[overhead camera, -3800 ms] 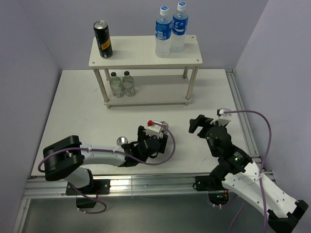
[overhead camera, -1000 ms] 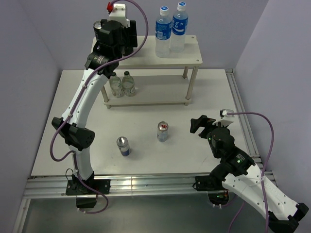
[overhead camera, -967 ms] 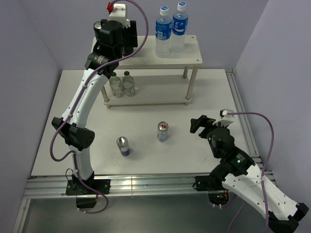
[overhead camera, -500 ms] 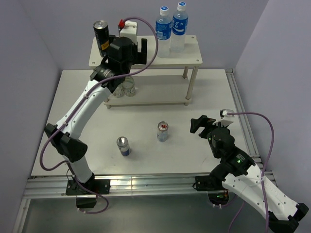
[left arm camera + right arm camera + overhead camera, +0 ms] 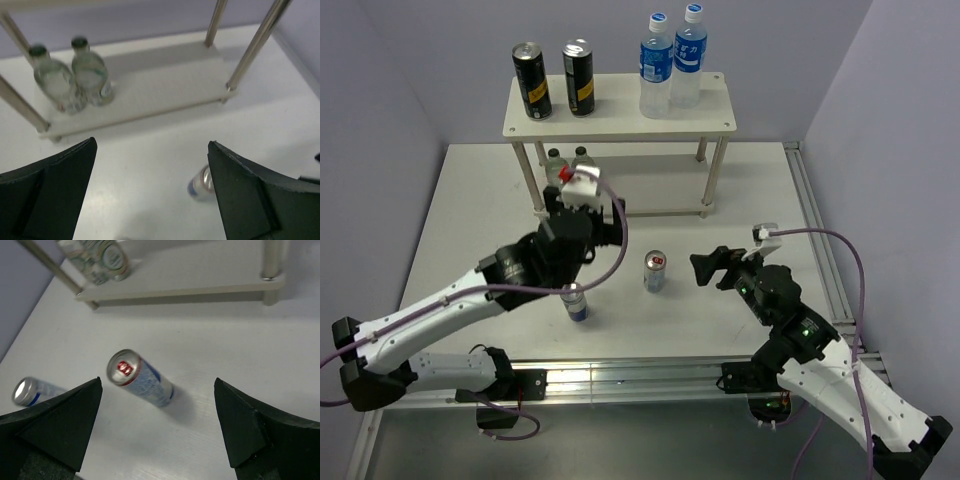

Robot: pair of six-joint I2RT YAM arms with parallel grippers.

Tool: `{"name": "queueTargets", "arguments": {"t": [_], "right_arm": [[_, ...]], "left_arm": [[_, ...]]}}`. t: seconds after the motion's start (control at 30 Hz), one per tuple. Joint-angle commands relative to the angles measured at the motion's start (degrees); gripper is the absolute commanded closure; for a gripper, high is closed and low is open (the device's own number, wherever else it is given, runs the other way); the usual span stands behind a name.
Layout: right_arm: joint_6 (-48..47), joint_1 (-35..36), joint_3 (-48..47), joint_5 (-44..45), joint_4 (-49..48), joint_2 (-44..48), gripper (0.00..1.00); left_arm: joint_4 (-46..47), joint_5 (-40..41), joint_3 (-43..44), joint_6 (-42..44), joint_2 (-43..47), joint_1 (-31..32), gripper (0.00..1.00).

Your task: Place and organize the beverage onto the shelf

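Observation:
The shelf (image 5: pixel 620 118) holds two black cans (image 5: pixel 532 80) (image 5: pixel 578 77) and two blue-capped water bottles (image 5: pixel 656 65) (image 5: pixel 689 55) on its top board. Both short silver cans stand on the table: a red-topped can (image 5: pixel 655 270) (image 5: pixel 140 379) and a blue-marked can (image 5: pixel 574 300) (image 5: pixel 30 390), the latter partly hidden under my left arm. My left gripper (image 5: pixel 585 205) (image 5: pixel 151 142) hangs open and empty over the table before the shelf's lower board (image 5: pixel 160 85), a silver can (image 5: pixel 201 182) beside its right finger. My right gripper (image 5: pixel 715 268) (image 5: pixel 157 382) is open, just right of the red-topped can.
Two small clear bottles (image 5: pixel 568 160) (image 5: pixel 72 80) stand at the left end of the lower board (image 5: pixel 200 290), next to a thin post (image 5: pixel 20 105). The table's metal rail (image 5: pixel 820 250) runs along the right edge.
My left gripper opened and left the second black can on the top board, then swung down and back over the table. My right gripper edged left toward the red-topped can.

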State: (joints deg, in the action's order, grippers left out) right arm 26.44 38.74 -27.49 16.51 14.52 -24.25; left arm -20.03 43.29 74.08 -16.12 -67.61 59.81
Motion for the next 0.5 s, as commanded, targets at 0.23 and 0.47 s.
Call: {"name": "queueTargets", "arguments": {"t": [0.23, 0.47], "right_arm": [[3.43, 17.85, -0.47, 4.57, -7.05, -16.35, 0.0], [7.58, 19.0, 1.38, 6.33, -12.06, -23.2, 0.0]], "left_arm": [[-13.44, 13.66, -22.39, -35.36, 9.08, 17.87, 0.01], [-25.66, 17.36, -26.26, -57.33, 7.41, 27.02, 0.01]]}}
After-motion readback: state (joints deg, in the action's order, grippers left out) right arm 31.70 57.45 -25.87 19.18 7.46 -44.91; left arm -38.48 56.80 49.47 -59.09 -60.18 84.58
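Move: The silver can I want with my left hand stands about 6 cm back, 6 cm left and 30 cm below it. The red-tab can, my right hand's target, is roughly 6 cm ahead, 11 cm left and 14 cm below my right hand; from that red-tab can the silver one stands some 19 cm farther left and 8 cm nearer me. From my left hand the red-tab can is 2 cm ahead and 14 cm right, some 29 cm down. Both hands come in open and empty: my left drops about 17 cm while drawing back 12 cm, down from in front of the shelf towards the silver can, its fingers tipping down about 15 degrees. My right swings some 9 cm left and sinks nearly 8 towards the red-tab can, easing back slightly, tipping down and turning counter-clockwise. ##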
